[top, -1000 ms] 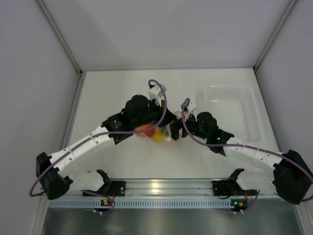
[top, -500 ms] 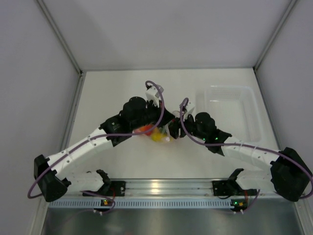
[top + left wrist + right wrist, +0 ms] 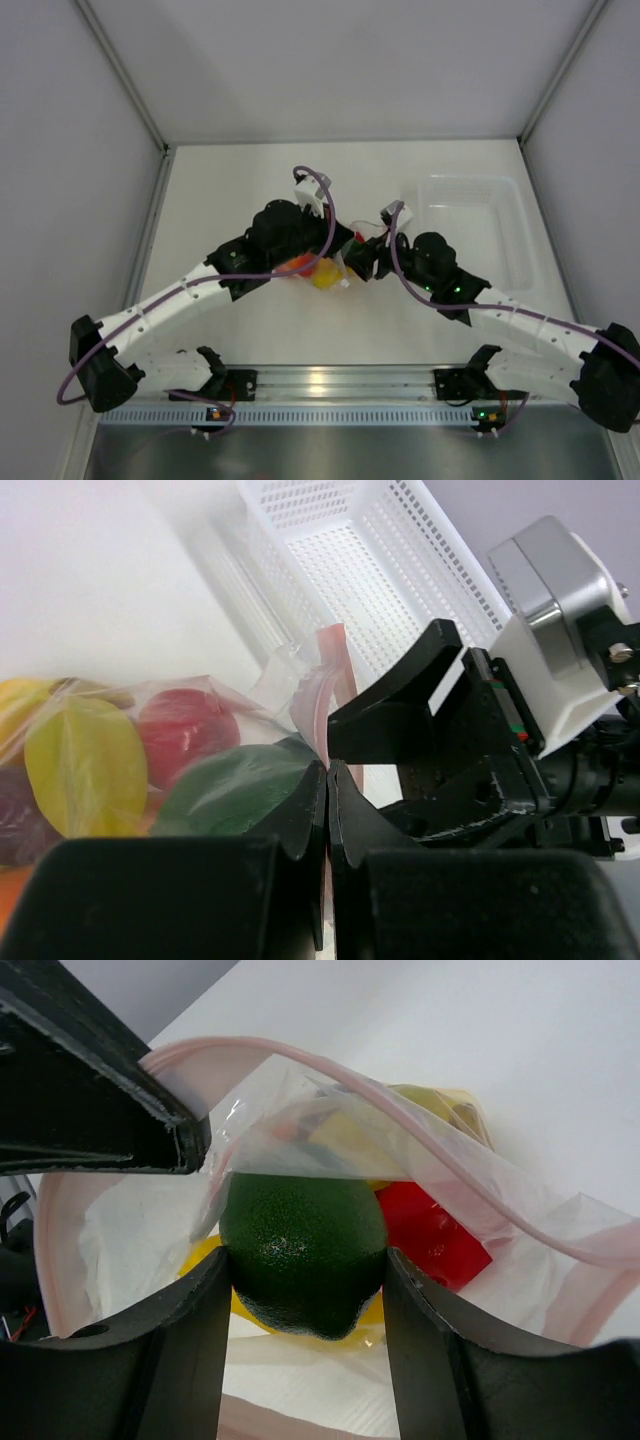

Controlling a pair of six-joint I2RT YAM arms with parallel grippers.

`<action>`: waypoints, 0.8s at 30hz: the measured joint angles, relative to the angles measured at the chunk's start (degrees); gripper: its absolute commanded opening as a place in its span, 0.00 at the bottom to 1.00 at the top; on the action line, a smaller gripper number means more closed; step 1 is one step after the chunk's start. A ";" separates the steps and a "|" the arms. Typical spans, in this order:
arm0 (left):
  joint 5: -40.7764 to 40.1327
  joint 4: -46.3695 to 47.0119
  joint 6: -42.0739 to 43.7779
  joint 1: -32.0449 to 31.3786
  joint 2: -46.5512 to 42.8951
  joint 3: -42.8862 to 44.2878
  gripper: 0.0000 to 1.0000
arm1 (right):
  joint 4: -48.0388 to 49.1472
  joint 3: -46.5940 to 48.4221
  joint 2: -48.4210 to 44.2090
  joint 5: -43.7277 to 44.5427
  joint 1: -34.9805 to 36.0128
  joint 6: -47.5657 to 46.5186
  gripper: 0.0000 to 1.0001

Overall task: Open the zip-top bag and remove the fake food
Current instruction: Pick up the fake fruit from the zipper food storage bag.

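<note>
The zip-top bag (image 3: pixel 322 270) lies mid-table, its mouth held open, with the fake food showing through the clear plastic. My left gripper (image 3: pixel 327 770) is shut on the bag's pink zip strip (image 3: pixel 325 670) at the rim. My right gripper (image 3: pixel 305 1270) reaches into the mouth and is shut on a green lime (image 3: pixel 303 1250), one finger on each side. Behind the lime sit a red piece (image 3: pixel 432 1235) and yellow fruit (image 3: pixel 440 1110). In the left wrist view the lime (image 3: pixel 235 785), a red fruit (image 3: pixel 185 725) and a yellow piece (image 3: pixel 85 765) press against the plastic.
A rigid white tray (image 3: pixel 470 225) stands at the right of the table, just beyond the right arm; in the left wrist view it shows as a white perforated tray (image 3: pixel 350 570). Both wrists crowd together over the bag.
My right gripper's fingers have closed onto the lime, and the right wrist has risen slightly. The left gripper keeps its hold on the bag's rim.
</note>
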 measured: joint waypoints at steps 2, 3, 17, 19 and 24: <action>-0.87 0.15 -0.04 0.02 0.04 -0.13 0.00 | -0.98 0.00 -1.03 0.83 0.22 -0.02 0.32; -1.31 0.24 -0.09 0.02 0.04 -0.20 0.00 | -1.64 -0.02 -1.53 1.31 0.28 -0.07 0.32; -4.76 2.40 -0.66 0.07 0.98 -2.12 0.00 | -11.63 -0.70 -11.04 5.75 0.55 -0.52 0.31; -5.77 2.47 -1.05 0.07 1.25 -2.58 0.00 | -13.64 -0.70 -12.68 6.60 0.57 -0.57 0.31; -7.93 2.86 -2.32 0.26 1.55 -3.17 0.00 | -19.26 -0.50 -18.36 9.35 0.59 -0.92 0.30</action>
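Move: The right gripper already holds the avocado just inside the open bag mouth. The basket's middle lies about 33 cm to its right, some 8 cm farther out and 12 cm lower. Still in the bag are a red fruit about 4 cm ahead and 5 cm below, and a yellow fruit about 6 cm left, 2 cm back and 9 cm below. From the left gripper, shut on the bag's lip, the avocado is some 7 cm below and 1 cm ahead. Draw the right gripper out of the bag mouth, about 6 cm to the right and a little back, towards the basket's side, rising slightly and keeping its grip on the avocado. Keep the left fingers pinched on the bag's lip while that hand eases some 2 cm forward and as much down, turning nearly 10 degrees counter-clockwise. ##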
